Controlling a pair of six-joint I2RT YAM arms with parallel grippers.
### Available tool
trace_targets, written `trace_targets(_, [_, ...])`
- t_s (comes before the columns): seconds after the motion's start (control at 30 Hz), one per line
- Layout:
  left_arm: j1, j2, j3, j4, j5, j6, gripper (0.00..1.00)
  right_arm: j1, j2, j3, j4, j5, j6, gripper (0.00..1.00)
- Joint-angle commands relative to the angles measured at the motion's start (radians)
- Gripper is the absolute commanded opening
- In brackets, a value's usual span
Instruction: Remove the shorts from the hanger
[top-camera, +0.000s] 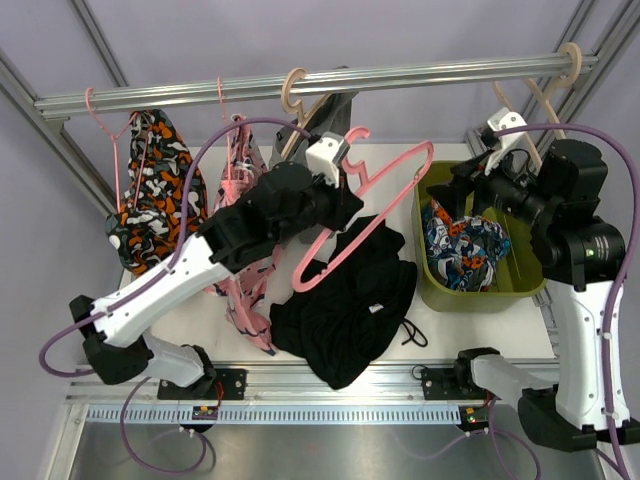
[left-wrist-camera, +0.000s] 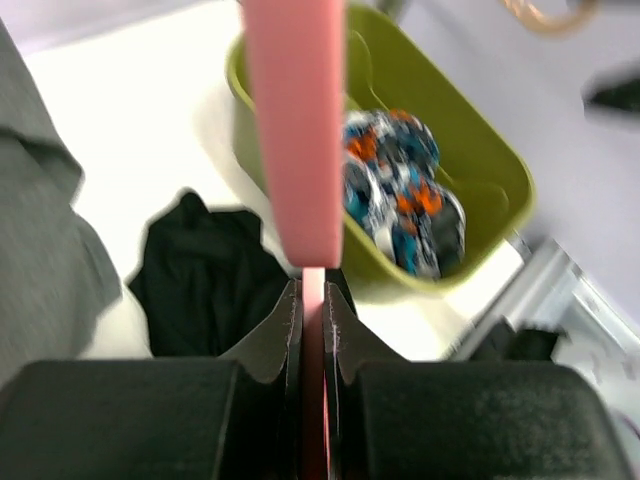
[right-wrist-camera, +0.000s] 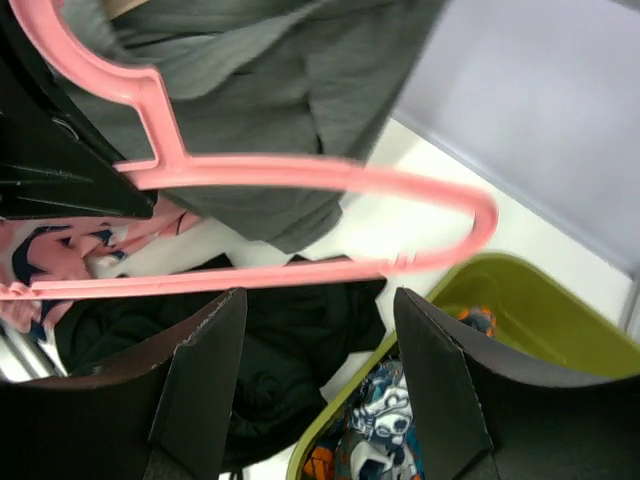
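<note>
My left gripper (top-camera: 343, 168) is shut on a bare pink hanger (top-camera: 372, 205) and holds it tilted above the table; its jaws pinch the hanger's bar (left-wrist-camera: 312, 300). Plain black shorts (top-camera: 350, 300) lie crumpled on the table under it. Grey shorts (top-camera: 328, 110) hang on the rail behind the left arm. Black-orange-white patterned shorts (top-camera: 150, 195) hang at the far left, and another patterned pair (top-camera: 460, 245) lies in the green bin (top-camera: 432, 280). My right gripper (top-camera: 470, 180) is open and empty over the bin's left rim (right-wrist-camera: 320, 330), beside the pink hanger (right-wrist-camera: 300, 170).
A pink patterned garment (top-camera: 240, 210) hangs on a pink hanger beside the left arm. Bare wooden hangers (top-camera: 545, 85) hang at the right end of the metal rail (top-camera: 420, 72). Slanted frame bars stand at both sides.
</note>
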Motion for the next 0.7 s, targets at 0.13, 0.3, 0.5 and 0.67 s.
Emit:
trace_targets(0.13, [0.001,0.202,0.269,0.121,-0.236,0.027,0.0,-0.023,-0.14,-0.143,0.111,0.148,0.201,0.68])
trace_targets(0.3, [0.001,0.369,0.499,0.109,-0.287,0.039,0.0,-0.027,-0.182,-0.215,0.142,0.181,0.235,0.68])
trace_targets(0.5, [0.006,0.468,0.629,0.129,-0.362,0.057,0.0,-0.027,-0.24,-0.293,0.191,0.178,0.275,0.67])
trace_targets(0.67, [0.026,0.517,0.656,0.123,-0.366,0.03,0.0,-0.027,-0.266,-0.321,0.203,0.181,0.306,0.67])
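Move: The pink hanger is already in my left fingers. The bare stretch of rod it is going to lies about 19 cm ahead, 6 cm to the right and 12 cm above. The gray shorts hang some 15 cm ahead and 6 cm left, about level with that hand; the black shorts lie almost straight below, roughly 33 cm down. From my right hand the black shorts are about 14 cm left, 2 cm back and 40 cm below. With the emptied pink hanger still pinched, my left hand swings forward about 12 cm, also some 7 cm right and 5 cm up, bringing the hook to the rod just right of the gray shorts and turning roughly 15 degrees counter-clockwise. My open, empty right hand sinks about 4 cm, easing slightly back and right while turning clockwise. ##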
